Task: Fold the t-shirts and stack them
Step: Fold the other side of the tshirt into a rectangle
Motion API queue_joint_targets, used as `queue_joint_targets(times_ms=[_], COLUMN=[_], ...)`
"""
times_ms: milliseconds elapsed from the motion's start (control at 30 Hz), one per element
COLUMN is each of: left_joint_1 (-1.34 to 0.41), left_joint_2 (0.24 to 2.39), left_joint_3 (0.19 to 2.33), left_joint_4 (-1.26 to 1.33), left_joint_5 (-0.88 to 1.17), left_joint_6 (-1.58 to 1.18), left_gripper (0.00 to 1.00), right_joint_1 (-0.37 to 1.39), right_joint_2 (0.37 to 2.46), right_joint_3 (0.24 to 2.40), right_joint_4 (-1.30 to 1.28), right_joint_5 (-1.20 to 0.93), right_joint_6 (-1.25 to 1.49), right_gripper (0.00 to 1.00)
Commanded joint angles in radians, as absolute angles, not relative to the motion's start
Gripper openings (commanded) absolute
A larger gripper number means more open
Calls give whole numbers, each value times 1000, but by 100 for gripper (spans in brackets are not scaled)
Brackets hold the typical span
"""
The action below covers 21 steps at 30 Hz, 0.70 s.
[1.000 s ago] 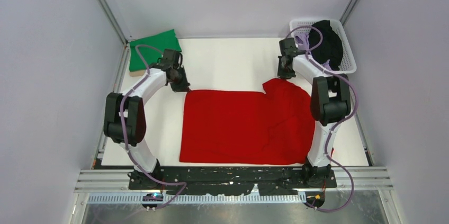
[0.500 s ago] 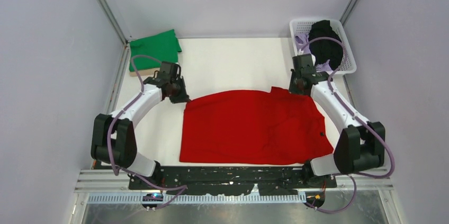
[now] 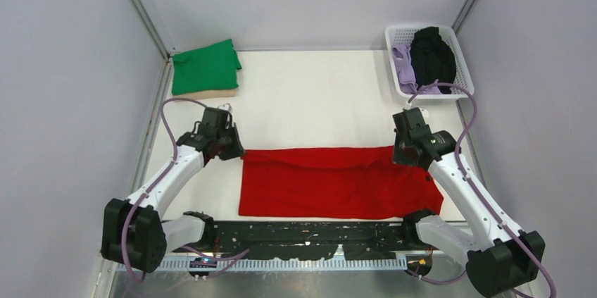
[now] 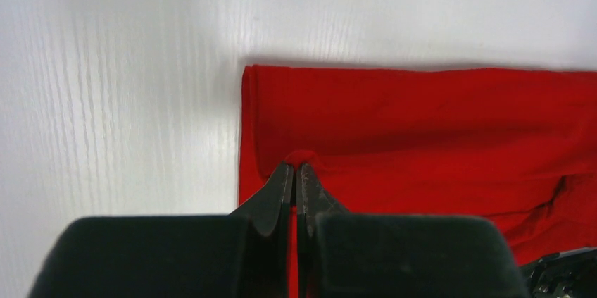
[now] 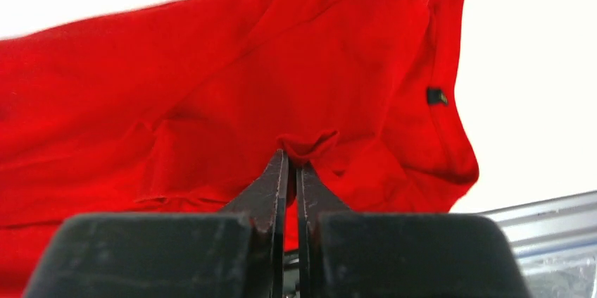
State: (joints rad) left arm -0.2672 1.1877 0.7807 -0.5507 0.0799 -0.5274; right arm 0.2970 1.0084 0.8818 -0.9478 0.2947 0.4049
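Note:
The red t-shirt [image 3: 338, 182] lies near the front of the table, its far half doubled over toward me into a long band. My left gripper [image 3: 236, 151] is shut on a pinch of its top left corner [image 4: 303, 157]. My right gripper [image 3: 401, 156] is shut on a pinch of cloth at the top right [image 5: 306, 144], near the collar with its small black label [image 5: 436, 96]. A folded green t-shirt [image 3: 205, 65] lies on a tan one [image 3: 211, 93] at the back left corner.
A white basket [image 3: 461, 65] at the back right holds a black garment [image 3: 431, 55] and a lavender one [image 3: 405, 72]. The black rail [image 3: 310, 231] with both arm bases runs along the front edge. Grey walls close in both sides.
Both grippers have pulled the far edge of the red t-shirt toward the front, folding it from a spread shape into a narrower band. Both arms swung toward the front, elbows outward.

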Motion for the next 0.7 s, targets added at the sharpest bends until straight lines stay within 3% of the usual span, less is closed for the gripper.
queue_joint_targets(times_ms=[0,133,267,300,367,433,500,533,667], left_joint_1=[-274,-276,-278,-278,-278,-278,-278,-278,-278], left_joint_2=[1107,1083,1088,1085,1071,1047,1018,1003,967], left_joint_3=[703,639,610,609,613,626,649,659,705], left_joint_4=[-543,-520,-517,-527,-563,-624,-677,-692,-691], left_joint_5=[66,72,63,48,16,-25,-53,-63,-29], left_joint_6=[-561,-584,-599,-606,-618,-632,-636,-638,-636], left_gripper=[0,0,0,3,24,56,87,98,99], right_joint_1=[320,341,364,369,392,475,509,512,516], right_joint_2=[932,911,906,905,893,869,857,855,852], right_joint_3=[853,823,786,778,750,749,798,828,922], right_joint_4=[-1106,-1167,-1204,-1219,-1242,-1270,-1329,-1353,-1362], right_joint_5=[316,296,257,228,144,107,70,59,136], right_joint_6=[494,532,548,555,568,589,587,565,561], right_gripper=[5,6,15,23,34,39,55,70,97])
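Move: Each hand still pinches one end of the red t-shirt's turned-back edge. The left's laying spot on the near half is about 5 cm back and 5 below, and the right's some 9 back and 9 below. The near hem lies roughly 17 cm back from the left hand and 13 from the right. The green t-shirt is about 32 cm ahead and 11 left of the left hand; the basket is some 40 ahead and 11 right of the right. Both hands draw back and down, left about 5 cm, right 12, then open, releasing the shirt edge and rising slightly. ##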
